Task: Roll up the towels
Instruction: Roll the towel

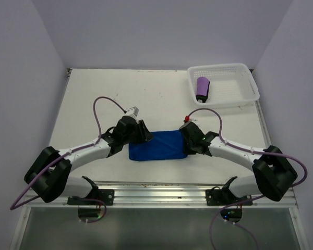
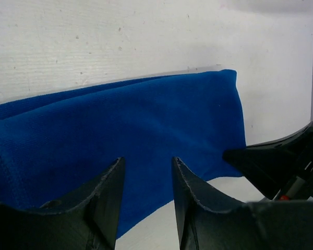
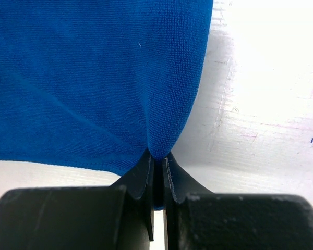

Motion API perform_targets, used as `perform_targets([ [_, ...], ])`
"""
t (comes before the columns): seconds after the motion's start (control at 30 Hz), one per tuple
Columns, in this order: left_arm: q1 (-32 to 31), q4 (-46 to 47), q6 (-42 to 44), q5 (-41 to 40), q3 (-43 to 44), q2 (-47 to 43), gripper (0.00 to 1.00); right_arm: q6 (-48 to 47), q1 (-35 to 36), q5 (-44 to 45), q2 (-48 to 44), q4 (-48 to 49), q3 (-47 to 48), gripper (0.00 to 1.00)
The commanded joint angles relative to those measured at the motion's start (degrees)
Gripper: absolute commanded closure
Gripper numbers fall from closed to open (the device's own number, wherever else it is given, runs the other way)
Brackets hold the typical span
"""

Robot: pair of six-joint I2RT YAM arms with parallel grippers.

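Note:
The blue towel [image 1: 157,146] lies folded flat on the table between both arms, filling much of the left wrist view [image 2: 120,125] and the right wrist view [image 3: 88,78]. My right gripper [image 1: 187,140] [image 3: 157,156] is shut on the towel's near right corner, with cloth pinched between its fingers. My left gripper [image 1: 145,137] [image 2: 146,167] stands open over the towel's left end, blue cloth showing in the gap and nothing clamped. The purple towel [image 1: 202,88] lies rolled in the white basket [image 1: 232,86].
The basket stands at the table's back right corner. The right arm's black gripper [image 2: 281,166] shows at the right edge of the left wrist view. Walls close in the table on the left, the back and the right.

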Motion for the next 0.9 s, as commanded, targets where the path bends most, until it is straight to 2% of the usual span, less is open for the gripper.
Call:
perform_targets([
  [0.0, -1.06, 6.11, -1.59, -1.43, -1.33, 1.16, 0.55, -3.6, 0.74, 2.33, -0.09, -2.94, 3.91, 1.0],
  [0.23, -2.47, 7.79, -2.03, -1.42, -1.6, 4.85, 0.56, -5.45, 4.86, 6.02, 2.46, -7.51, 9.88, 1.0],
  [0.5, -2.65, 7.09, -2.64, -2.39, -2.21, 2.75, 0.56, -7.38, 8.9, 8.13, 8.96, -13.66, 17.35, 1.0],
  [0.87, -2.65, 5.68, -3.52, -5.21, -4.58, -0.77, 0.56, -5.54, 13.31, 7.17, 13.54, -12.7, 20.18, 0.97],
])
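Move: The right fingers already pinch the blue towel at its near right corner. From there, the middle of the towel, which this end is being folded towards, lies about 12 cm to the left and 4 cm ahead, roughly level. The towel's left end is some 25 cm to the left and 3 cm ahead. The open left hand hovers over the towel, with its middle about 4 cm to the right and some 5 cm below, and the pinched corner about 17 cm right and 4 cm back. Keeping its pinch on the near right corner, the right hand lifts the towel end about 3 cm and carries it left over the towel towards the left hand, about 5 cm in all, easing down a centimetre late on. It turns some 15 degrees counter-clockwise, its left side dipping as much. The left hand, fingers still half open, sinks nearly 3 cm towards the towel and then comes up a centimetre; whether it touches can't be seen. ##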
